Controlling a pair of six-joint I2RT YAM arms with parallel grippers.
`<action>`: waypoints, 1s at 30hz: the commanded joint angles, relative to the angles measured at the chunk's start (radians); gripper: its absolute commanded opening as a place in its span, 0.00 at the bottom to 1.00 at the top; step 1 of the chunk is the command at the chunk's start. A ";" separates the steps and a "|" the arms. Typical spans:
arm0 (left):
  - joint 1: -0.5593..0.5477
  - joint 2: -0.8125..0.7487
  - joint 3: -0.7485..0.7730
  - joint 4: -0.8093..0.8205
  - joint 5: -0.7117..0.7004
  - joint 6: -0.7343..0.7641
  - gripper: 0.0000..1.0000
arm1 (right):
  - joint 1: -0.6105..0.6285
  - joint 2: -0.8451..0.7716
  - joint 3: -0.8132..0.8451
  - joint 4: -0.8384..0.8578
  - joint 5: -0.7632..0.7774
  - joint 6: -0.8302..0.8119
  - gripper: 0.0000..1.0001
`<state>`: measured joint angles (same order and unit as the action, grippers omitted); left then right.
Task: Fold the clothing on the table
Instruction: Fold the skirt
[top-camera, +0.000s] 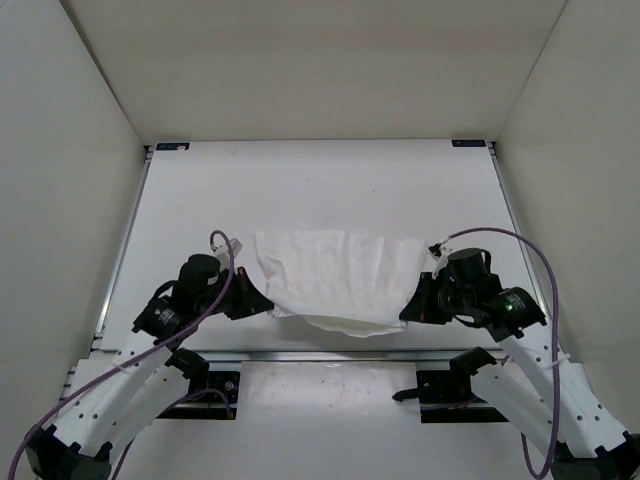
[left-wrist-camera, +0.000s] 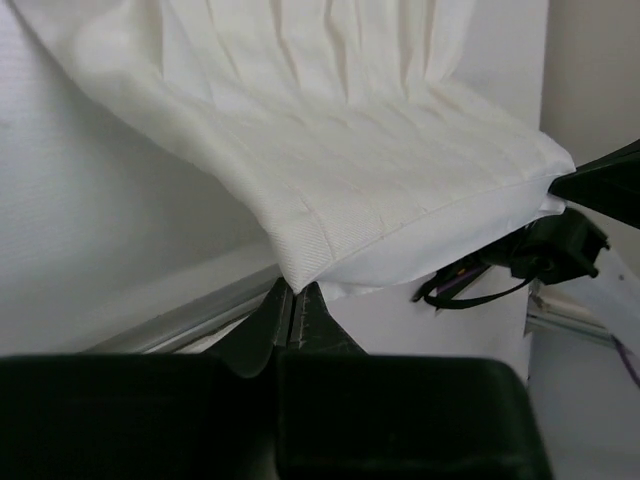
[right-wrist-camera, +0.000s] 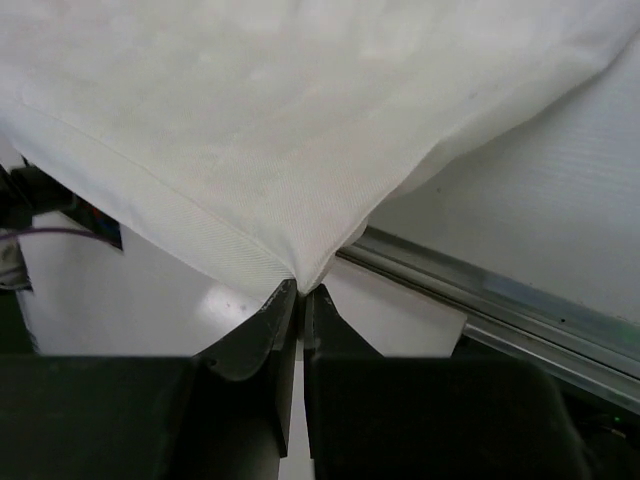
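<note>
The clothing is a thin white garment spread near the front of the table, its near edge lifted and sagging between the two arms. My left gripper is shut on the near left corner of the clothing, pinched at the fingertips. My right gripper is shut on the near right corner of the clothing, the hem caught between its fingertips. The far part still rests on the table.
The metal rail runs along the table's front edge just under the lifted cloth. White walls enclose the table on the left, right and back. Purple cables loop over both arms.
</note>
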<state>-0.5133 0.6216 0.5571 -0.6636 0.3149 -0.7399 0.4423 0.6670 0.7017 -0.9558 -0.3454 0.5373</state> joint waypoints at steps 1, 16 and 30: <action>0.068 0.070 0.101 0.007 0.013 0.031 0.00 | -0.111 0.075 0.119 -0.078 -0.047 -0.097 0.00; 0.320 0.885 0.506 0.363 0.150 0.083 0.01 | -0.385 0.927 0.635 0.190 -0.084 -0.220 0.00; 0.389 1.106 0.592 0.475 0.284 0.068 0.56 | -0.361 1.097 0.770 0.325 0.063 -0.136 0.61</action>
<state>-0.0986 1.8755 1.2354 -0.2115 0.5713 -0.7029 0.0669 1.8992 1.5997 -0.6777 -0.3122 0.3679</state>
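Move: Both hands already hold the skirt's near edge pinched, some 13 to 14 cm above the table. From the left hand, the spread skirt's far left corner lies about 29 cm ahead and 7 cm left; the right gripper stands some 28 cm to its right and 2 cm back, at its height. From the right hand, the far right corner is roughly 31 cm ahead and 11 cm right. The table's front rail runs below, about 7 cm behind the left hand and 4 cm behind the right. Forward in one quick sweep, both hands rise about 3 cm and carry the held near edge some 30 to 35 cm out over the skirt towards its far edge, the left sinking again to end about 4 cm lower than it began. Late in the sweep both open their fingers to about half and let go, then ease back about 2 cm, the right having drifted right. ##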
